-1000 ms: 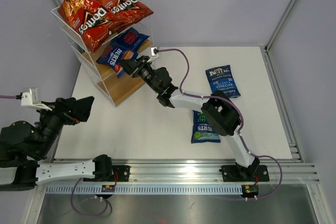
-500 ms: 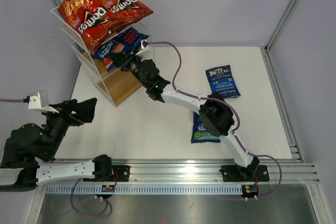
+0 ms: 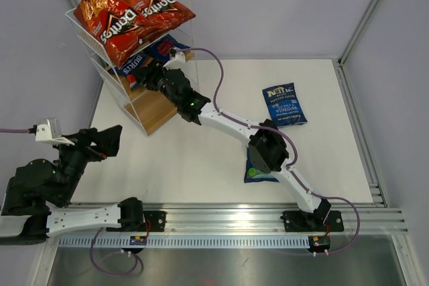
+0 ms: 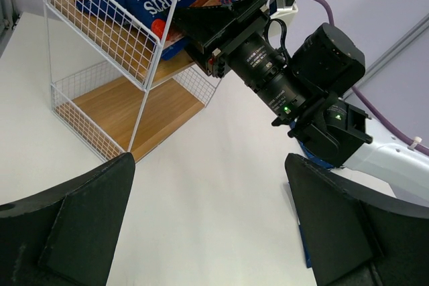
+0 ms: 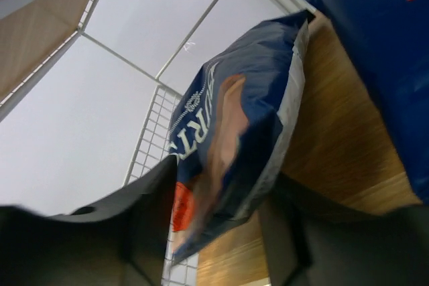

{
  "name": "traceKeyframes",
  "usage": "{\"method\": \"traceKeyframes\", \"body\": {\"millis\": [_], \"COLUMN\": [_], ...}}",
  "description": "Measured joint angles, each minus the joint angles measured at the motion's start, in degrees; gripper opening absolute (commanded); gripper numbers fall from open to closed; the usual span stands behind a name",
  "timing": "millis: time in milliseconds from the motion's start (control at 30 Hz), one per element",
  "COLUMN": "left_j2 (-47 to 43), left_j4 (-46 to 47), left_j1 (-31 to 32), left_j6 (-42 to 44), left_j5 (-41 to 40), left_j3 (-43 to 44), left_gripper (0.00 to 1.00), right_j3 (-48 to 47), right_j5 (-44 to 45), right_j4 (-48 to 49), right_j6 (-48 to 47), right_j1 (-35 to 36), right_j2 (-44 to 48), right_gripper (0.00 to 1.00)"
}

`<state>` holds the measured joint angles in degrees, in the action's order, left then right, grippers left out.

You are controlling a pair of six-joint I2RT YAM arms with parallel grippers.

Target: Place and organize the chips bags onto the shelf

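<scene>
The shelf (image 3: 158, 109) stands at the back left. Two red Doritos bags (image 3: 110, 26) (image 3: 155, 2) lie on its top tier. My right gripper (image 3: 149, 75) reaches into the middle tier, jaws spread, with a dark blue Burts bag (image 5: 234, 132) loose between its fingers on the wooden board (image 5: 335, 152). A second blue bag (image 5: 375, 45) lies beside it. On the table lie a Kettle bag (image 3: 284, 104) and another Burts bag (image 3: 255, 173), partly under the right arm. My left gripper (image 4: 211, 232) hangs open and empty over bare table at the near left.
The shelf's bottom board (image 4: 134, 108) holds nothing. The right arm (image 3: 228, 122) stretches diagonally across the table's middle. A metal rail (image 3: 221, 220) runs along the near edge.
The right gripper pushed the Burts bag deeper into the middle tier, and its jaws have spread off the bag. The left arm stayed almost still.
</scene>
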<state>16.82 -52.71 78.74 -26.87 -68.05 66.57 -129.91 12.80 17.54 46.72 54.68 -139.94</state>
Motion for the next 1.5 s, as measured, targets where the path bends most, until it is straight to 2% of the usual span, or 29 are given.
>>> {"method": "traceKeyframes", "body": {"millis": [33,400,667,767,833,867,1200,1300,1433,1500], "left_j2": [0.0,-0.9,-1.6,-1.9,-1.9,-1.9,-1.8,-1.4,1.5,4.2], "left_j4": [-0.2,-1.8,-1.8,-1.9,-1.9,-1.9,-1.8,-1.6,-1.6,-0.5], "left_j1": [0.0,0.0,0.0,0.0,0.0,0.0,0.0,0.0,0.0,0.0], "left_j6": [-0.2,-2.0,-2.5,-2.7,-2.7,-2.7,-2.7,-2.7,-4.0,-5.0], "left_j5": [-0.1,-0.6,-0.9,-1.0,-1.1,-1.2,-1.4,-1.3,1.3,3.9], "left_j3": [0.0,-0.3,-0.4,-0.4,-0.5,-0.6,-1.5,-1.6,-1.8,-2.6], "left_gripper": [0.99,0.99,0.99,0.99,0.99,0.99,0.99,0.99,0.99,0.99], "right_j3": [-0.5,2.2,0.7,0.8,2.9,4.7,21.3,35.5,57.6,62.2], "right_j5": [0.2,2.3,3.1,3.0,2.7,2.5,0.3,0.5,4.0,5.8], "right_j4": [-1.0,-9.9,-18.1,-19.8,-19.4,-18.9,-18.1,-12.7,-7.7,-7.9], "right_j6": [0.0,0.3,0.4,0.5,0.6,0.7,0.0,-0.6,-3.1,-4.7], "right_j1": [0.2,2.5,2.5,2.5,2.5,2.5,2.5,2.5,2.5,2.5], "right_j2": [0.0,4.4,6.2,6.9,8.4,9.7,19.3,27.8,45.3,51.4], "right_gripper": [0.65,0.67,0.72,0.78,0.86,0.99,1.00,0.99,0.99,1.00]}}
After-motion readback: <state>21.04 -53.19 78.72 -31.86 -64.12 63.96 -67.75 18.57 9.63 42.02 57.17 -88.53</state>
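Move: On the middle shelf, the small blue Burts bag just being placed has its middle about 6 cm ahead of the right hand and 4 cm to its left, at hand height, its near edge between the half-open fingers. The other Burts bag lies some 10 cm ahead and 7 cm right; the nearer Doritos bag is about 5 cm ahead, 5 cm left and 20 cm higher. From the left hand, the placed bag is roughly 32 cm ahead, 3 cm right and 7 cm lower. Opening from half to fully wide, the right fingers first ease back some 3 cm off the near edge of the placed Burts bag, tipping down about 20 degrees. The right hand then draws faster to the right and back out of the shelf, roughly 20 cm, sinking a few centimetres on the way. Only at the very end does the empty, open left hand start to the right. ##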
